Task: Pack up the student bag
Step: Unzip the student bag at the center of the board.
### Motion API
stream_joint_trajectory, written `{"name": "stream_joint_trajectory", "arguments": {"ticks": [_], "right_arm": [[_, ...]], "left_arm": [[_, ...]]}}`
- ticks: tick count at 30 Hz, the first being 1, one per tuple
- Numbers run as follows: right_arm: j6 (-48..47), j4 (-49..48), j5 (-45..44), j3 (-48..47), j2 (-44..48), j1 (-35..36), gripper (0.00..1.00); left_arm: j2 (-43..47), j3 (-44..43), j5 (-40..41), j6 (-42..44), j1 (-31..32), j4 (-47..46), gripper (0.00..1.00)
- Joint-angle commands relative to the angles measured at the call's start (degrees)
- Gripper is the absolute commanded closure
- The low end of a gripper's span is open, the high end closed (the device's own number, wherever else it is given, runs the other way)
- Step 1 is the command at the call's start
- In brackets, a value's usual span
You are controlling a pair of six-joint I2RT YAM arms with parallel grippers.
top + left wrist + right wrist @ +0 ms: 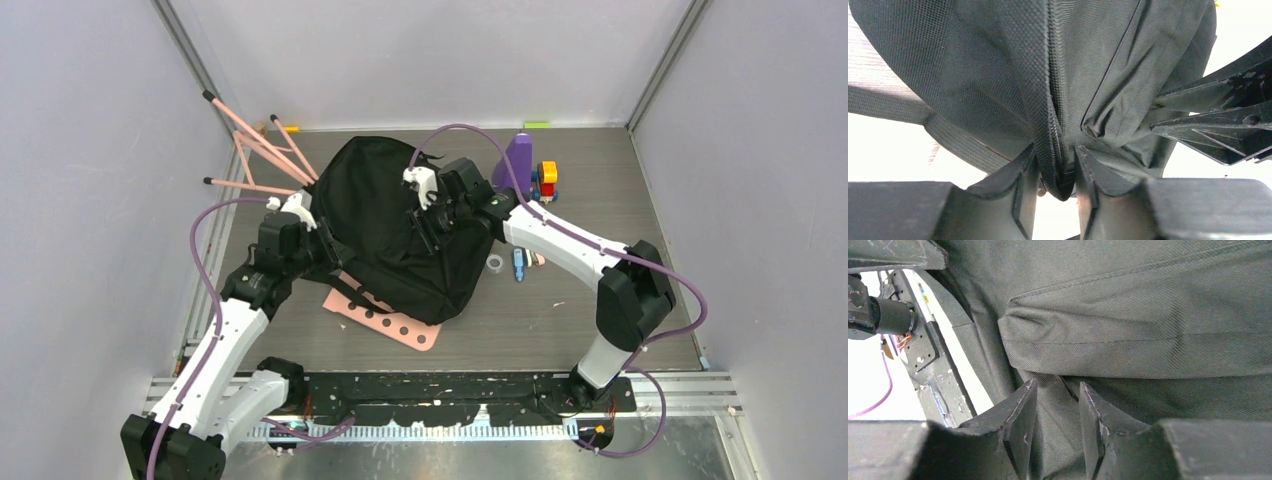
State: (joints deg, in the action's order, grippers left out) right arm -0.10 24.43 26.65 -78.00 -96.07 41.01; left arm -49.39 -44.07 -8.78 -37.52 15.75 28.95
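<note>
The student bag [385, 235] is a large black fabric backpack bunched up in the middle of the table. My left gripper [322, 243] is at its left side. In the left wrist view its fingers [1024, 175] pinch a ridge of the bag's zipper seam [1055, 165], with a black strap [948, 137] trailing left. My right gripper [432, 218] reaches onto the bag's top right. In the right wrist view its fingers [1020, 412] close on a fold of bag fabric [1058, 405]. The right gripper's black fingers [1208, 117] also show at the right of the left wrist view.
A pink perforated board [400, 325] lies under the bag's near edge. Pink rods [255, 150] lean at the back left. A purple object [518, 160], coloured blocks [546, 180], a tape roll [495, 263] and a small blue item [518, 264] sit right of the bag.
</note>
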Motion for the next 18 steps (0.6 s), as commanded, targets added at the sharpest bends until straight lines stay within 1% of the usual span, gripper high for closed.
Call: {"name": "stream_joint_trajectory", "arguments": {"ticks": [1,4,6,7,8,9,10,11,14,15,16,18], "right_arm": [[0.0,-2.3,3.0,-1.6,-0.5,-0.1,0.62],[-0.1,-1.7,2.9,-1.6,-1.2,-0.2,0.69],[0.0,-1.9,2.3,-1.2,-1.2,-0.2,0.81],[-0.1,-2.6,1.0,-1.0,-1.1,-0.1,0.92],[-0.1,-2.9,0.0,-0.6,-0.7,-0.1,0.96],[-0.1,-3.7,-2.8,-0.4,-0.4,-0.1,0.99],[1.0,-4.3,-4.4,0.0,0.4,-0.1,0.99],[1.2,-5.2,-8.6,0.1,0.9,-0.1,0.99],[1.4,-6.5,-21.1,0.2,3.4,-0.7,0.99],[1.1,-6.6,-23.2,-0.1,3.9,-0.9,0.99],[0.8,-6.7,-27.3,-0.8,4.0,-1.7,0.99],[0.4,-5.8,-31.6,-2.2,3.7,-3.7,0.99]], "left_arm": [[-0.1,-0.2,0.8,-0.2,0.1,-2.6,0.71],[-0.2,-0.5,1.7,0.2,0.1,-1.9,0.79],[0.0,-0.7,2.2,0.6,0.1,-1.5,0.85],[0.0,-0.7,2.5,0.8,0.1,-1.5,0.89],[0.0,-0.7,2.9,1.2,0.1,-1.3,0.92],[0.0,-0.7,3.5,1.7,0.1,-0.8,0.95],[0.1,-1.0,4.2,2.3,0.0,-0.1,0.99],[0.1,-1.1,4.9,3.0,0.0,0.7,1.00],[0.6,-1.1,7.3,5.0,0.0,3.0,1.00],[1.0,-1.0,7.8,5.5,0.0,3.6,1.00],[1.3,-0.8,8.2,6.0,0.0,4.1,1.00],[1.9,-0.5,8.3,6.6,-0.1,5.2,1.00]]}}
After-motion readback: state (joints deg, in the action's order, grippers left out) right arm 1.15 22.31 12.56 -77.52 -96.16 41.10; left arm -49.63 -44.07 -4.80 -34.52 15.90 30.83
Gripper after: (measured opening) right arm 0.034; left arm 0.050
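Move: The zipper pull lies at the right fingertips, some 1 cm left and 2 cm below; from this hand the tape roll is about 14 cm right and 4 cm back, the purple block about 17 cm right and 16 cm ahead. The left hand straddles the bag's raised edge, roughly 1 cm ahead and 1 cm below; the pink board shows about 11 cm right and 10 cm back of this hand, well below. Left pinches the bag's edge; right shuts at the zipper pull, then moves about 4 cm forward and right. ##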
